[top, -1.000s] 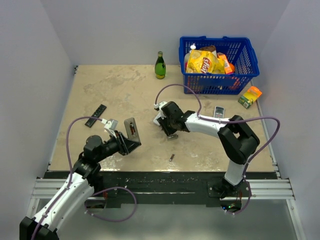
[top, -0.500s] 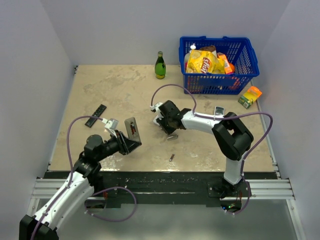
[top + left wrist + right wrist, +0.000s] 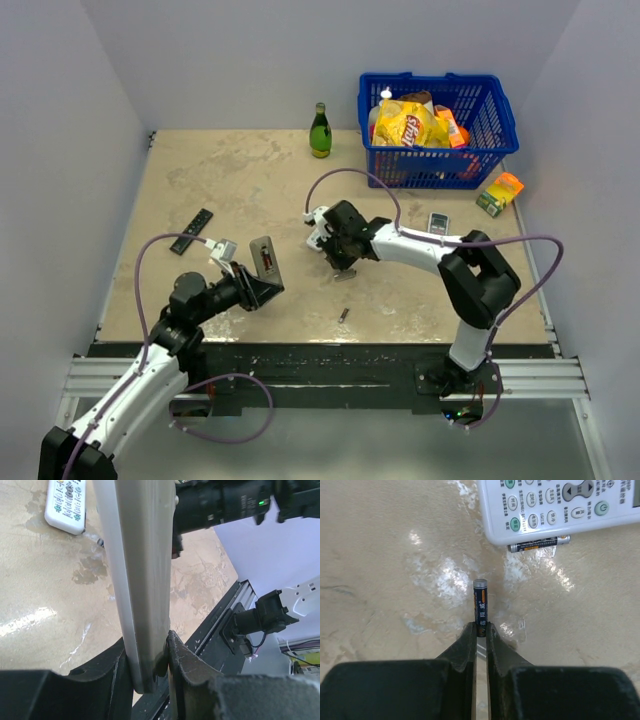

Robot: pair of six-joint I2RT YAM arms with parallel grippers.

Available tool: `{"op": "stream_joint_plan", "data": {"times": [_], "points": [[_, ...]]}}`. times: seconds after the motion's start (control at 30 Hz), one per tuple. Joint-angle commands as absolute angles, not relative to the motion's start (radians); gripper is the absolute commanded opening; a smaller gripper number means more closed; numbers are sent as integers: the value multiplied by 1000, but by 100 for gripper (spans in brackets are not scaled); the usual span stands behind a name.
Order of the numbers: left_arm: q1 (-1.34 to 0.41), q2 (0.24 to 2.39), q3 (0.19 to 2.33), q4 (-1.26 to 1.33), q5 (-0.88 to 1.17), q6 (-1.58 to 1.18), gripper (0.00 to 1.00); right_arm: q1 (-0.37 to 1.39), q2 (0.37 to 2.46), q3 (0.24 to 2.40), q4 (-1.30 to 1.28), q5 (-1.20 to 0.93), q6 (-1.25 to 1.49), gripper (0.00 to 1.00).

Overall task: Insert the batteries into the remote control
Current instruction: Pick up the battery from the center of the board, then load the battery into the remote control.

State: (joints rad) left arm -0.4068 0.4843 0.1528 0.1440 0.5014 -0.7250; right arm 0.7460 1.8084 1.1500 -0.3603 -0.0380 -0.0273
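Observation:
My left gripper [image 3: 150, 666] is shut on the lower end of the remote control [image 3: 142, 570], which stands upright and edge-on, lifted off the table. From above, its grey back [image 3: 265, 258] faces the camera over the left gripper [image 3: 256, 290]. My right gripper [image 3: 480, 630] is shut on the end of a small dark battery [image 3: 480, 607] that sticks out ahead of the tips, just over the table. A second battery [image 3: 538, 544] lies against the edge of a white remote. The right gripper [image 3: 334, 257] sits mid-table. Another battery [image 3: 343, 314] lies nearer the front edge.
A white remote [image 3: 560, 505] lies face up just ahead of the right gripper [image 3: 321, 233]. Another remote [image 3: 437, 222] lies to the right, a black strip [image 3: 192, 231] to the left. A green bottle [image 3: 320, 131], blue basket [image 3: 437, 165] and orange box [image 3: 500, 193] stand at the back.
The right jaws have closed onto the battery and the right arm has shifted slightly. The left arm holds the remote control as before.

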Motion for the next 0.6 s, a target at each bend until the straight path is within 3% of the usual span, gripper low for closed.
{"op": "stream_joint_plan", "data": {"times": [0.0, 0.3, 0.57], "points": [[-408, 486, 115, 265, 502, -753, 0, 747, 1668, 1138, -364, -101, -8, 0], [-410, 552, 78, 409, 495, -765, 0, 831, 1457, 1149, -388, -207, 123, 0], [-410, 591, 64, 469, 488, -775, 0, 946, 1470, 1232, -393, -201, 221, 0]]}}
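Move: The right hand already holds the battery just above the board. The remote in the left fingers, with its open battery bay, lies about 15 cm to the left, 6 cm back and 14 cm higher. A second battery beside the white remote is some 4 cm ahead and 3 cm left; the white remote is about 9 cm ahead and 3 cm left. The grey cover is roughly 2 cm back and 3 cm right. From the left hand, the held remote's middle is some 4 cm ahead, 1 cm left and 4 cm up. Upward first and fast, the right hand lifts the pinched battery about 14 cm off the board, then swings back and left towards the remote's open bay, still well short of it. The fingers stay shut on the battery while the wrist tilts some 20 degrees, so they point less steeply down and more to the left. The left hand keeps its grip on the remote and sinks a little. ##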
